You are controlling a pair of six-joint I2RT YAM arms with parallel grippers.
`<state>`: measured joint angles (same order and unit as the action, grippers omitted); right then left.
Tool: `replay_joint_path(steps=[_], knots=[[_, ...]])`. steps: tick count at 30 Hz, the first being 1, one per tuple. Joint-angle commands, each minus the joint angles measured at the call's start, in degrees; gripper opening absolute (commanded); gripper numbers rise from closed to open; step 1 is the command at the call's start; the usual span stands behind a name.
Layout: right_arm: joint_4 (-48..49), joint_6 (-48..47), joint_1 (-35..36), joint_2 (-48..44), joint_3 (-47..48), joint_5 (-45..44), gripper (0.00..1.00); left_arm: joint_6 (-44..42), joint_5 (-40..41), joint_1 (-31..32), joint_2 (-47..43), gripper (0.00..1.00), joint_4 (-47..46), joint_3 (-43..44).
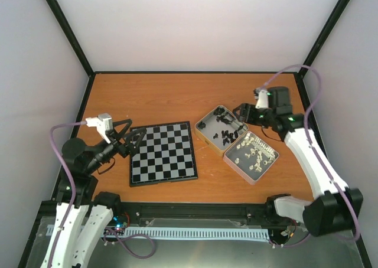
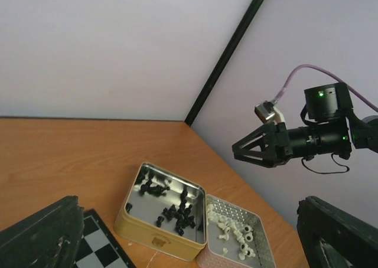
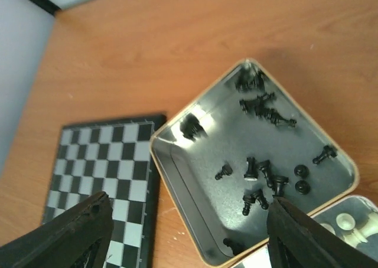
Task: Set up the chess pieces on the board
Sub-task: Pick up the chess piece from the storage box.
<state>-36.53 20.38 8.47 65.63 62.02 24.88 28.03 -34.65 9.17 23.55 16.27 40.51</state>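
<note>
The board [image 1: 163,153] lies flat at the centre-left, with no pieces on its squares. The dark chess pieces [image 1: 227,134] lie loose in a gold-rimmed tin [image 1: 208,126] to its right. My right gripper [image 1: 237,114] is open and empty, hovering over that tin's far side. In the right wrist view the black pieces [image 3: 260,182] lie between my fingers [image 3: 77,232], with the board [image 3: 103,173] to the left. My left gripper [image 1: 137,143] is open and empty above the board's left edge. In the left wrist view it faces the tin [image 2: 159,235] and its pieces [image 2: 177,212].
A second tin [image 1: 263,169] holding the cream-white pieces [image 1: 253,153] abuts the first tin on its right; it also shows in the left wrist view [image 2: 236,235]. The right arm [image 2: 307,139] hangs above the tins. Black frame posts and white walls enclose the wooden table [image 1: 171,97].
</note>
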Motion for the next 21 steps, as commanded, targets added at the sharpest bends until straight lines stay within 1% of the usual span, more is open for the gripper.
replay_joint_path(steps=[1,2,5,8,12,14,17,18,21], knots=[[-1.1,-0.1,7.5,8.0,2.9,-12.1,0.70,2.8,2.1,0.3,1.9,1.00,-3.1,-2.3],[-0.7,0.2,9.0,10.0,3.4,-13.6,0.68,2.5,3.0,0.3,2.3,1.00,-3.4,-2.8],[-0.1,1.6,11.5,16.6,5.0,-16.6,0.59,2.1,5.8,0.2,3.9,1.00,-4.1,-3.9],[2.1,3.8,13.2,23.8,6.1,-18.9,0.50,0.8,7.3,0.2,6.0,1.00,-7.0,-4.6],[3.4,7.6,15.5,33.1,9.7,-23.4,0.47,-1.5,8.3,0.2,10.5,1.00,-9.4,-4.1],[4.5,10.7,15.7,36.6,11.5,-25.5,0.43,-3.1,7.8,0.2,12.4,1.00,-10.2,-3.7],[7.3,15.0,15.8,40.2,13.3,-28.8,0.45,-4.7,7.6,0.2,14.7,1.00,-11.6,-4.0],[7.7,16.3,15.8,41.1,13.8,-29.9,0.47,-5.0,7.6,0.2,15.3,1.00,-11.9,-4.2],[8.0,19.2,16.1,43.6,15.0,-33.1,0.48,-5.7,7.6,0.2,17.0,1.00,-12.5,-4.5]])
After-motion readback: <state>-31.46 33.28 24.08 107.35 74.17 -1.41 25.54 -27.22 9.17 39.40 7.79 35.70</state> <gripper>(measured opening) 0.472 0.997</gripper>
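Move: The right hand is above the box of black pieces; the black cluster near its far corner lies about 10 cm ahead, 5 cm left and 24 cm below. A lone black piece is roughly 9 cm left of that cluster and 3 cm nearer; the middle black pieces are some 8 cm nearer than it. From the left hand the cluster is about 22 cm ahead, 38 cm right and 34 cm below. Right hand plunges some 19 cm, forward and left towards the black cluster, half-closing; left moves forward and down. ##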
